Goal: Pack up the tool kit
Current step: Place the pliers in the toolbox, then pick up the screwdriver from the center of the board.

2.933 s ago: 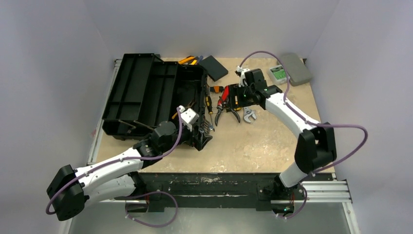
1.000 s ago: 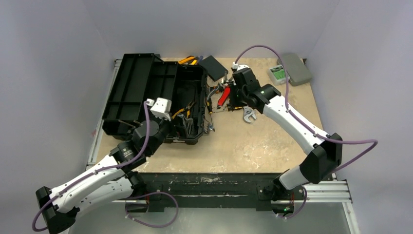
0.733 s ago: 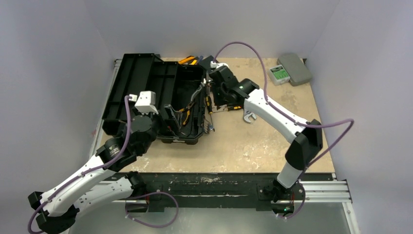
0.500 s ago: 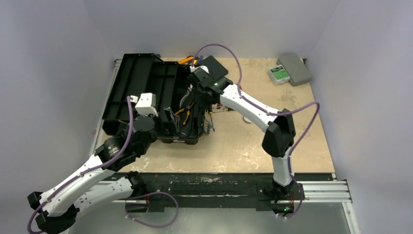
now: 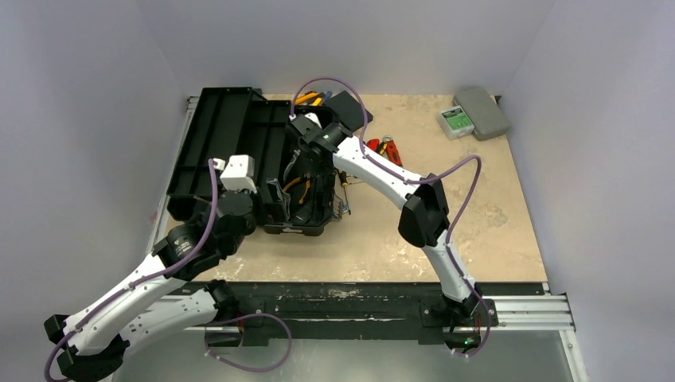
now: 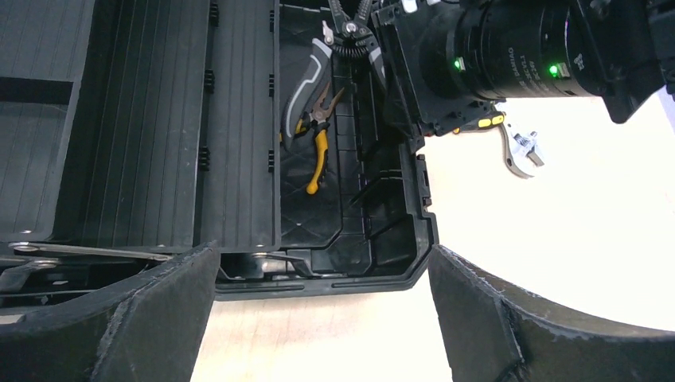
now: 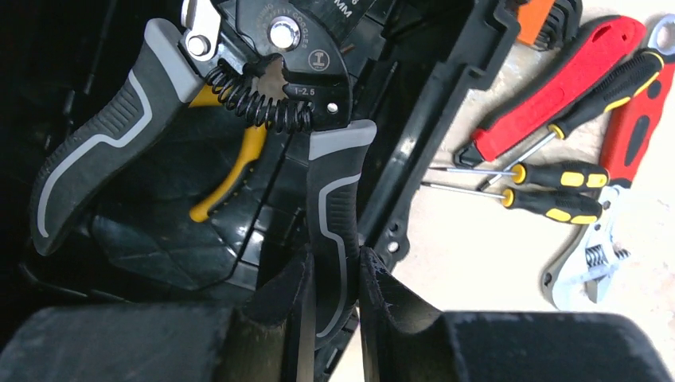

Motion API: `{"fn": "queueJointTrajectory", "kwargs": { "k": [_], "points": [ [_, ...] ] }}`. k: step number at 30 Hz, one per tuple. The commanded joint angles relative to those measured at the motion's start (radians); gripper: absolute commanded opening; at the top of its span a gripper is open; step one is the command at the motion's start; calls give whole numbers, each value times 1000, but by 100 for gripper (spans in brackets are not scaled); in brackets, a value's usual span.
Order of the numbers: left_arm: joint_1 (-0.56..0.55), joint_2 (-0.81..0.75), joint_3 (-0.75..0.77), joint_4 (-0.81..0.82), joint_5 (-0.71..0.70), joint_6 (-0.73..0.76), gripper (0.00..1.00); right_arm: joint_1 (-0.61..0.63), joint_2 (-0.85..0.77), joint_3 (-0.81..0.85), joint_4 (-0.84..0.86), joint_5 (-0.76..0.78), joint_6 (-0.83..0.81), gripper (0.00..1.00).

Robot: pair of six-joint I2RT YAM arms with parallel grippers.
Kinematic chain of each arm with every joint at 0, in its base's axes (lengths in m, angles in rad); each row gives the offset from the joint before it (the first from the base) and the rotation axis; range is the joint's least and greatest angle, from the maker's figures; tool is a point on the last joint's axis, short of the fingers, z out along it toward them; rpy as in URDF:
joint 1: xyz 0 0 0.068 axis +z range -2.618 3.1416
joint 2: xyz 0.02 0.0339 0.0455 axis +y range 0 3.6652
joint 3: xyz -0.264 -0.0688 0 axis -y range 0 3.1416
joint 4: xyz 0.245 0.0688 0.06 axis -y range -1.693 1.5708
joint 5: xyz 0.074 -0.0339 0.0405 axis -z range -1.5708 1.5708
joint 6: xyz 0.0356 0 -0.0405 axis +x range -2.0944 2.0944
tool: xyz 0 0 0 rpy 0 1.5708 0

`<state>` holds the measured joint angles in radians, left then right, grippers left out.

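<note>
The black toolbox (image 5: 239,135) lies open at the table's left, its tub (image 6: 334,207) facing up. My right gripper (image 7: 333,270) is shut on one grey-and-black handle of the spring-loaded stripper pliers (image 7: 330,199), which hang over the tub (image 5: 296,163). Yellow-handled pliers (image 6: 318,147) lie inside the tub. Beside the box on the table are a red utility knife, three yellow-and-black screwdrivers (image 7: 549,191) and a wrench (image 7: 589,263). My left gripper (image 6: 324,255) is open at the tub's near end, holding nothing.
A small flat black box (image 5: 350,107) sits behind the toolbox, with orange-handled tools (image 5: 306,98) next to it. A grey case with a green-labelled device (image 5: 476,113) stands at the back right. The right forearm (image 5: 374,171) spans the tools on the table.
My right arm has swung left from the tool pile to over the toolbox tub, carrying the stripper pliers. The left arm moved up and to the left, still open.
</note>
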<state>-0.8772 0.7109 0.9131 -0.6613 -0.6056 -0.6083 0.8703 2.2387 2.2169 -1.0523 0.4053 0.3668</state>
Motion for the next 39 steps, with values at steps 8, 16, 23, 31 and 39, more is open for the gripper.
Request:
{"fn": "queueJointTrajectory", "kwargs": {
  "k": [8, 16, 23, 31, 39],
  "points": [
    [6, -24, 18, -1, 26, 3, 100, 2, 29, 25, 154, -149, 3, 30],
    [6, 4, 20, 24, 94, 28, 100, 2, -110, -115, 268, -223, 10, 66],
    [4, 8, -5, 83, 229, 116, 100, 2, -353, -368, 378, -179, 10, 68],
    [5, 0, -70, 179, 318, 176, 100, -4, -670, -707, 493, -38, 14, 86],
    [5, 30, -50, 156, 298, 170, 100, -192, -833, -957, 527, -80, 89, 90]
  ]
}}
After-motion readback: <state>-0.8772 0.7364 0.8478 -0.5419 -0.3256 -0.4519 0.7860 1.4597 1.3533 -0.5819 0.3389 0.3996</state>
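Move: My right hand holds the grey-handled pliers by one handle's end, just above the toolbox's right wall, which is some 2 cm to its right and 4 cm lower. Their place on the box floor lies about 4 cm ahead, 5 cm left and 10 cm down; the yellow pliers lie there too, roughly 2 cm ahead and 5 cm left. From my left hand that place is about 17 cm ahead, 8 cm right and far below. I carry the grey-handled pliers about 4 cm left with my right hand, in over the yellow pliers, sinking a couple of centimetres while the fingers open and let the handle go. Then I lift the hand over 10 cm and swing it back and well right, out past the box wall, opening wide. My left hand, empty, drifts 5 cm right and a little down, turning clockwise. ##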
